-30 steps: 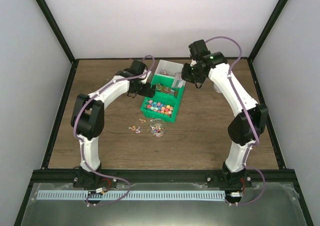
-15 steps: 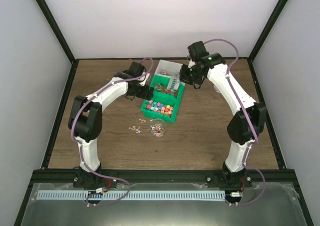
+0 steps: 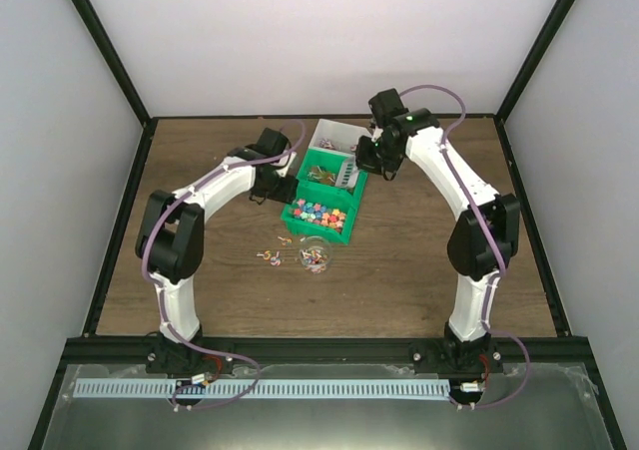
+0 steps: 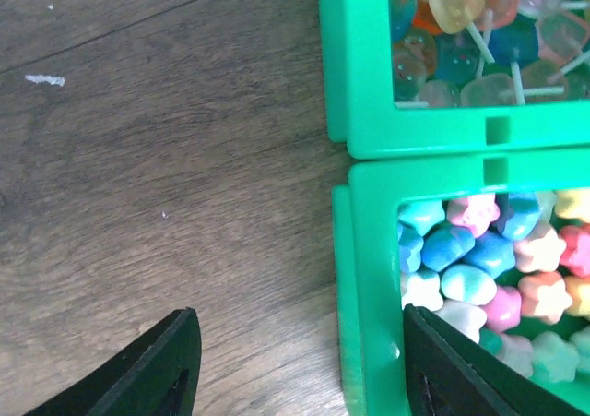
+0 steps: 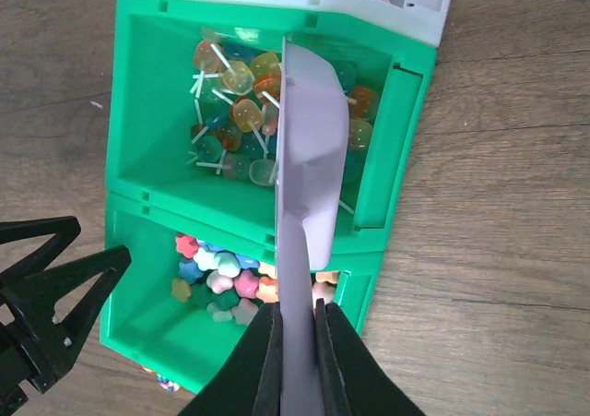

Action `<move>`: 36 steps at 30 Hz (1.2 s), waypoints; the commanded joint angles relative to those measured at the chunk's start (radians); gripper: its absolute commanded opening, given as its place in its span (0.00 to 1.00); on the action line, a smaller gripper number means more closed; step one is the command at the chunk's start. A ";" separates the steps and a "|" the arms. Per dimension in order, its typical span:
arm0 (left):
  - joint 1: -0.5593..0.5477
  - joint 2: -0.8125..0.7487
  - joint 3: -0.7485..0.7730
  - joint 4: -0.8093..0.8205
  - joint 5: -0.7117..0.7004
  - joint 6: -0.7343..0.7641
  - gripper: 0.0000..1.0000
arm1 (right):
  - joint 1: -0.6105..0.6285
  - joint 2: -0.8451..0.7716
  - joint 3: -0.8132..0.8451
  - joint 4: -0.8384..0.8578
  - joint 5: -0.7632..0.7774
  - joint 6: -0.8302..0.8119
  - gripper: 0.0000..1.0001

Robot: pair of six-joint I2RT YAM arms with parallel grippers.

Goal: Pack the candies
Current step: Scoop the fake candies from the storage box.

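Note:
The candies are star-shaped sweets (image 4: pixel 489 268) in the near green bin (image 3: pixel 300 227) and lollipops (image 5: pixel 235 112) in the middle green bin (image 5: pixel 138 93). My left gripper (image 4: pixel 304 370) is open and straddles the near bin's left wall (image 4: pixel 369 296). One finger is over the sweets and the other over the table, with a gap to the wall. My right gripper (image 5: pixel 297 342) is shut on the handle of the grey scoop (image 5: pixel 309 158). The scoop's bowl hangs above the lollipops. From above, the left gripper (image 3: pixel 288 186) and right gripper (image 3: pixel 371 156) flank the bins.
A white bin (image 3: pixel 334 136) with a few sweets adjoins the green bins at the back. In front of the near bin stands a clear cup (image 3: pixel 315 257) with candies in it, and several loose candies (image 3: pixel 270 257) lie beside it on the wooden table.
The left gripper's jaws have narrowed around the near bin's wall. The right arm has lowered the scoop over the middle green bin.

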 commanded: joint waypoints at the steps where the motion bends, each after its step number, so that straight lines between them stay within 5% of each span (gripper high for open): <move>1: -0.003 0.044 0.026 0.000 -0.027 0.013 0.57 | -0.002 0.038 0.029 0.013 0.005 -0.014 0.01; 15: -0.006 0.094 0.039 0.006 -0.015 0.034 0.19 | -0.008 0.053 0.033 0.006 -0.008 0.007 0.01; 36: -0.020 0.119 0.040 0.004 0.001 0.044 0.04 | -0.047 0.271 0.194 -0.164 0.002 0.157 0.01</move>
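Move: For the left hand, the left rim of the storage box's near, star-candy compartment lies level with it, about 1 cm to its right and 2 cm below; the stars are some 6 cm right and 6 down, the lollipops roughly 9 ahead, 8 right. From the right hand, which holds the scoop, the lollipops lie about 9 cm ahead, 9 left and 16 below; the stars 10 left and 1 back, the peppermints some 19 ahead and 6 left. Straight down about 3 cm goes the left hand, its fingers closing to pinch the near compartment's left rim, one inside and one outside, then it holds there. The right hand, still gripping the scoop handle, lowers the blade about 4 cm in two stages into the lollipop compartment, then eases slightly forward as the wrist tips the fingertips back some 10 degrees and turns a little clockwise. ##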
